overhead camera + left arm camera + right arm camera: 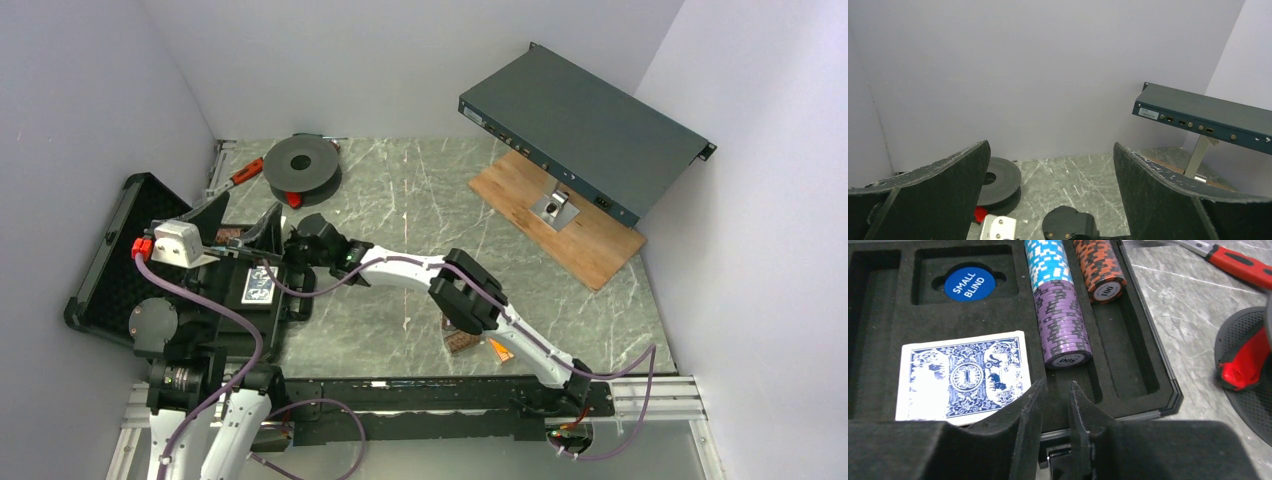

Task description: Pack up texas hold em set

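Note:
The black briefcase (105,260) lies open at the table's left, its foam tray (878,340) under my right gripper. A purple chip stack (1062,325) lies in a groove in line with a light-blue stack (1048,262), with a brown-orange stack (1098,267) in the neighbouring groove. A blue-backed card deck (964,375) and a blue "small blind" button (969,283) sit in their recesses. My right gripper (1057,387) hovers over the tray's near edge, its jaws a narrow gap apart and holding nothing. My left gripper (1050,150) is wide open and empty above the case.
A black spool (300,165) and a red-handled tool (245,172) lie behind the case. A large grey metal box (585,130) stands tilted on a bracket over a wooden board (570,225) at the back right. A brownish object (462,343) shows under my right arm's elbow.

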You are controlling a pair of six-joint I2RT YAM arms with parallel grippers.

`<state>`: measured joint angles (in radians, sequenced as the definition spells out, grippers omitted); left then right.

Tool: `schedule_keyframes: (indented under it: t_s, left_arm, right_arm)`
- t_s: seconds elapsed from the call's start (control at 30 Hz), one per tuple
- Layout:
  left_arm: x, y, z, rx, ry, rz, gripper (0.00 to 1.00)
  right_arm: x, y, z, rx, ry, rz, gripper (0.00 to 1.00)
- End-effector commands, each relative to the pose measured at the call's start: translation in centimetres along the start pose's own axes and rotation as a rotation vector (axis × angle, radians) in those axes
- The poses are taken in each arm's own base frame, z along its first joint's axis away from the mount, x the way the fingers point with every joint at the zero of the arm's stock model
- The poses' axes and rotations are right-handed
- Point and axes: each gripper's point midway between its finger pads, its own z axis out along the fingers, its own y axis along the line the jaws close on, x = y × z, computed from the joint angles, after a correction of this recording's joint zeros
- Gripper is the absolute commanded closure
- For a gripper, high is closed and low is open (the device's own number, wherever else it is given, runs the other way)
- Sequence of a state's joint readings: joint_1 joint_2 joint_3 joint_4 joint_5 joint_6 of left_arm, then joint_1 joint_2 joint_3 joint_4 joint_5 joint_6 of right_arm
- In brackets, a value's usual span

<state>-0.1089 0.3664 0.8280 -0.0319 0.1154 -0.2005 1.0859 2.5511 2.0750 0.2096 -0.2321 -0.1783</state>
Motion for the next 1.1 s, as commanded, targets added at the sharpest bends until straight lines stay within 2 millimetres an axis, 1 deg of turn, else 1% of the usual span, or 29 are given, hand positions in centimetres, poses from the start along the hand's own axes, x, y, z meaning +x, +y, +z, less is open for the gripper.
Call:
schedule_keyframes:
  t_s: [0.0,0.17,0.27,0.33,0.43,0.47,0.53,0.6,0.7,0.77,0.8,0.87,0.93,1.0,1.07]
  left_arm:
    - [0.3,0.6,0.3,-0.025,0.006,0.003,0.00]
    - [0.9,1.1,0.5,-0.049,0.025,0.001,0.00]
    - [1.7,2.2,0.7,-0.107,0.063,-0.003,0.00]
    - [2.6,3.0,0.8,-0.150,0.104,-0.010,0.00]
    - [3.9,4.0,1.1,-0.207,0.172,-0.023,0.01]
    - [4.4,4.3,1.4,-0.228,0.196,-0.036,0.01]
    - [5.4,4.8,1.7,-0.262,0.253,-0.063,0.02]
    - [6.8,4.9,1.9,-0.282,0.329,-0.102,0.02]
    - [9.3,4.3,2.1,-0.276,0.448,-0.165,0.03]
    - [10.7,3.7,2.0,-0.266,0.523,-0.214,0.03]
    - [10.9,3.3,2.0,-0.251,0.541,-0.236,0.03]
    - [10.8,2.2,2.3,-0.205,0.547,-0.277,0.02]
    - [10.0,0.7,2.7,-0.130,0.538,-0.319,0.01]
    - [9.3,-0.4,3.2,-0.073,0.532,-0.344,0.01]
    - [9.5,-0.9,3.4,-0.056,0.552,-0.353,0.01]
  right_arm:
    - [-8.9,-0.8,-3.3,0.047,-0.149,-0.039,0.67]
    - [-9.7,-1.2,-6.3,0.099,-0.135,-0.023,0.54]
    - [-9.8,-1.4,-8.2,0.138,-0.110,0.026,0.46]
    - [-10.0,-1.5,-9.9,0.163,-0.106,0.063,0.41]
    - [-9.4,-1.5,-12.5,0.211,-0.088,0.114,0.34]
    - [-8.7,-1.8,-13.3,0.242,-0.068,0.133,0.32]
    - [-7.8,-2.9,-15.3,0.336,-0.031,0.169,0.27]
    - [-6.6,-4.3,-17.5,0.454,0.017,0.210,0.21]
    - [-4.6,-7.0,-21.3,0.640,0.095,0.246,0.10]
    - [-3.1,-8.5,-23.6,0.726,0.133,0.261,0.08]
    - [-2.5,-9.0,-24.5,0.748,0.148,0.263,0.08]
    - [-1.3,-9.5,-25.5,0.769,0.182,0.253,0.08]
    - [-0.5,-9.7,-25.7,0.773,0.221,0.242,0.08]
    - [-0.3,-9.9,-25.8,0.785,0.250,0.244,0.08]
    - [-1.0,-10.5,-26.4,0.812,0.250,0.263,0.07]
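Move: For the right hand, poised at the case's right rim, the nearer brown chip stack on the table lies about 37 cm right, 14 cm back and 5 cm below; the second brown stack is some 5 cm behind it and 2 cm right of it. The purple chips lie in their slot 6 cm to this hand's left, level fore-and-aft and slightly below. From the high left hand, the nearer brown stack is roughly 33 cm right, 3 cm back and 38 cm down. Straight up at first, the right hand climbs about 9 cm off the case, then sweeps some 25 cm right towards the loose brown chips, ending a little farther out. Its fingers spread from a narrow gap to nearly full, and the hand turns about 45 degrees clockwise. Still wide open, the left hand swings down about 11 cm and forward 7 cm over the case, tipping its fingers down some 40 degrees. ##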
